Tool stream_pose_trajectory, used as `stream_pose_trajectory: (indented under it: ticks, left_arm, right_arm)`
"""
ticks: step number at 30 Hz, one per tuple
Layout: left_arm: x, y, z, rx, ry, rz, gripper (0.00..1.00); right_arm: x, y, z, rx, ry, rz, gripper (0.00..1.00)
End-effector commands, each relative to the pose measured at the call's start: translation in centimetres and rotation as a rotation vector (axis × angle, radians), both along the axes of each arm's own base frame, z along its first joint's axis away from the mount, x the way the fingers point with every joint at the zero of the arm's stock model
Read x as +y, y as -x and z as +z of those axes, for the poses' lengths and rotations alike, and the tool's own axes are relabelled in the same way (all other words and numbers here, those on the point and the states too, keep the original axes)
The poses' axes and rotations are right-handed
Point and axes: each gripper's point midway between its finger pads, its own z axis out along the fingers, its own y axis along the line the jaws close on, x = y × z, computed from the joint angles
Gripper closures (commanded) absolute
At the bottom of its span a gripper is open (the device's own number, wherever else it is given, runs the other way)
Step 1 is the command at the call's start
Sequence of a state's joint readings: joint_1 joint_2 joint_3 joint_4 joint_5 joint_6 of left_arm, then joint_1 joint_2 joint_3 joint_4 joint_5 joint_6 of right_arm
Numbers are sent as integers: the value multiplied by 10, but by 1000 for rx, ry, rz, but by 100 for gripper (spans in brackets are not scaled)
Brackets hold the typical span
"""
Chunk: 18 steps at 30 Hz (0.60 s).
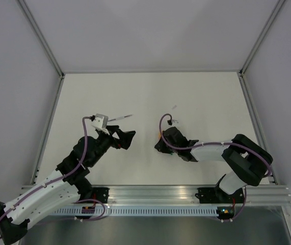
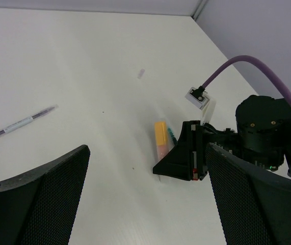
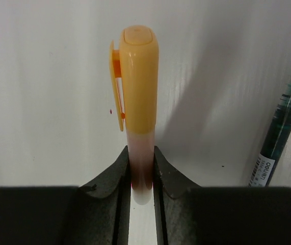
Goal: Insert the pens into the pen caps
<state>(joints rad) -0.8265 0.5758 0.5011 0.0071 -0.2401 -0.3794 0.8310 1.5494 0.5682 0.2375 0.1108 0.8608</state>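
Note:
My right gripper (image 3: 142, 168) is shut on the pink-orange marker (image 3: 141, 153), low on its pale barrel. A yellow-orange cap (image 3: 137, 76) sits on the marker's far end. The dark green pen (image 3: 282, 122) lies on the table just right of it. In the left wrist view the marker (image 2: 160, 139) and the green pen (image 2: 172, 135) show beside the right gripper (image 2: 186, 161). My left gripper (image 2: 148, 204) stands wide open over bare table, nothing between its fingers. The silver-grey pen (image 2: 18, 124) lies to its far left, and a small grey cap (image 2: 141, 74) lies further back.
From above, the silver-grey pen (image 1: 120, 118) lies just beyond the left gripper (image 1: 126, 140), the grey cap (image 1: 175, 107) beyond the right gripper (image 1: 160, 142). Grey walls and metal frame posts (image 1: 51, 130) bound the white table.

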Motion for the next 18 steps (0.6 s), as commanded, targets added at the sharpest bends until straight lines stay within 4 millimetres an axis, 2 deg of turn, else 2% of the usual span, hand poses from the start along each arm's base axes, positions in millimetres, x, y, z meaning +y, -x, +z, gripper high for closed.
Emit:
stream_pose_trajectory:
  ticks: [1, 10, 13, 16, 18]
  left_arm:
    - [10, -6, 9, -23, -27, 55, 0]
    - [16, 2, 15, -46, 14, 51, 0]
    - [17, 3, 15, -50, 22, 49, 0]
    - [17, 3, 11, -49, 26, 49, 0]
    - [17, 2, 9, -46, 22, 52, 0]
  right_arm:
    - [-9, -2, -16, 47, 41, -82, 75]
    - [-23, 0, -10, 54, 80, -136, 56]
    - [-27, -4, 6, 29, 96, -147, 55]
    - [-27, -10, 32, -9, 92, -147, 54]
    - [-21, -19, 63, -70, 72, -129, 54]
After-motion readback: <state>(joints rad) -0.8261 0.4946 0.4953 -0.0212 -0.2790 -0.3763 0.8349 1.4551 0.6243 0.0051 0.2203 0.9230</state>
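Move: Between the right fingers is the pink end of the capped orange pen, its cap raised and slanting forward; its middle is about 3 cm ahead and 1 cm above the hand. The teal pen lies roughly 7 cm to the right and 3 cm ahead, the small clear cap some 20 cm ahead and 10 cm right. From the left hand, the orange pen is about 5 cm ahead, 12 cm right and 21 cm below. Opening its fingers low over the table, the right hand lets go of the orange pen, staying almost in place at first. Then it slides off to its right, towards the teal pen, by about 2.5 cm, rising some 1.5 cm at the very end with the fingers still parted. ##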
